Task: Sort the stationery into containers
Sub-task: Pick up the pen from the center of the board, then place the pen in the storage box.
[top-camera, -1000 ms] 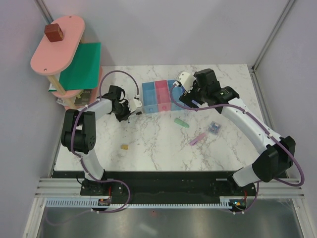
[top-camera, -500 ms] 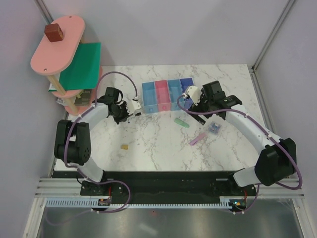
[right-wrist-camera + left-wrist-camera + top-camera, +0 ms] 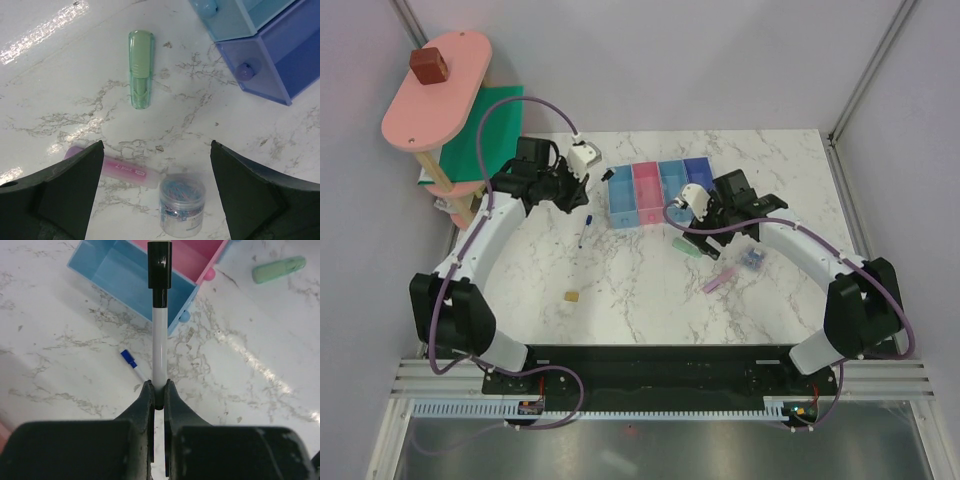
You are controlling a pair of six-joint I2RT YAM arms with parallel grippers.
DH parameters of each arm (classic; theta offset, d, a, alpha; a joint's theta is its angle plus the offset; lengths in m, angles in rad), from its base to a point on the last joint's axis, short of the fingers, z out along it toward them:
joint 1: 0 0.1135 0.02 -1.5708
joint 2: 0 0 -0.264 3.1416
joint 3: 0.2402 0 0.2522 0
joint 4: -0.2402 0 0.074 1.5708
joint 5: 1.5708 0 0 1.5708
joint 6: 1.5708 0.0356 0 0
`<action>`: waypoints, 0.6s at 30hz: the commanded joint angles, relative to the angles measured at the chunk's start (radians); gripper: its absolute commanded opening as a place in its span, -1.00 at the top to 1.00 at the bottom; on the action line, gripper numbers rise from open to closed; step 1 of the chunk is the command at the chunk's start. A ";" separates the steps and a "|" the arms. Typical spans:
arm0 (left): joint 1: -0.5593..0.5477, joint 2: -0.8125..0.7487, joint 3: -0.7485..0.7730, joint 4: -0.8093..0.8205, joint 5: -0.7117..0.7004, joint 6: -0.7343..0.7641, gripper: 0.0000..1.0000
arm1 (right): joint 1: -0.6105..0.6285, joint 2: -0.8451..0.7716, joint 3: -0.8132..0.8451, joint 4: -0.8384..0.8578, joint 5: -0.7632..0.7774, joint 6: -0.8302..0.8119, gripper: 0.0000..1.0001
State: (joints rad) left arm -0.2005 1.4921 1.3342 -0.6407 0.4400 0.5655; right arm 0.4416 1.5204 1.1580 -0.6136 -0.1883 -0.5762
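Observation:
My left gripper point(image 3: 159, 395) is shut on a white marker with a black cap point(image 3: 159, 340), held in the air with its cap over the near edge of the blue bin point(image 3: 111, 277); from above this gripper point(image 3: 599, 171) sits left of the containers point(image 3: 660, 190). A second marker with a blue cap point(image 3: 588, 228) lies on the table. My right gripper point(image 3: 156, 146) hangs open above the pink-lilac bar point(image 3: 125, 172) and a clear jar of purple-blue clips point(image 3: 181, 202). Just beyond them lies the mint-green piece point(image 3: 140, 67). A tan block point(image 3: 573, 296) lies nearer the front.
A pink-and-green tiered shelf point(image 3: 470, 130) stands at the far left with a brown cube point(image 3: 428, 65) on top. The light blue bin point(image 3: 235, 20) and purple-blue bin point(image 3: 280, 60) are close to my right gripper point(image 3: 715, 212). Walls enclose the table.
My left gripper closed on the black-capped marker and lifted it up and a little toward the far side. My right gripper moved from over the bins down toward the mint-green piece.

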 commanded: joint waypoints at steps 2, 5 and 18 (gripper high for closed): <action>-0.048 0.143 0.129 -0.028 0.042 -0.381 0.96 | 0.026 0.044 -0.021 0.100 -0.051 0.021 -0.89; -0.071 0.236 0.203 -0.028 0.036 -0.492 0.96 | 0.028 0.076 -0.030 0.149 -0.056 0.026 -0.89; -0.145 0.507 0.418 -0.024 -0.171 -0.700 0.96 | 0.054 0.244 -0.004 0.285 -0.074 0.052 -0.83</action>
State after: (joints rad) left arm -0.3347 1.9556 1.6894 -0.6670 0.3588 -0.0311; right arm 0.4797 1.7351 1.1358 -0.4084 -0.2325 -0.5419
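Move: The right hand, empty and open, has the green pen about 5 cm ahead, 4 cm to its left and 11 cm below; the pink highlighter lies some 5 cm back and 7 cm to the hand's right, the clip jar 2 cm ahead and 18 cm right. The left hand holds the white marker; its blue compartment is about 14 cm ahead, 12 cm right and 16 cm below, the pink compartment 8 cm further right, level with it. Still pinching the white marker by its tail, the left hand swings about 8 cm right and 5 to 6 cm forward towards the near-left blue compartment, soon sinking some 6 cm, while the wrist tips down and turns counter-clockwise. The right hand, fingers wide open and not yet touching, drops about 6 cm towards the green pen, easing 4 cm left and a little forward. ##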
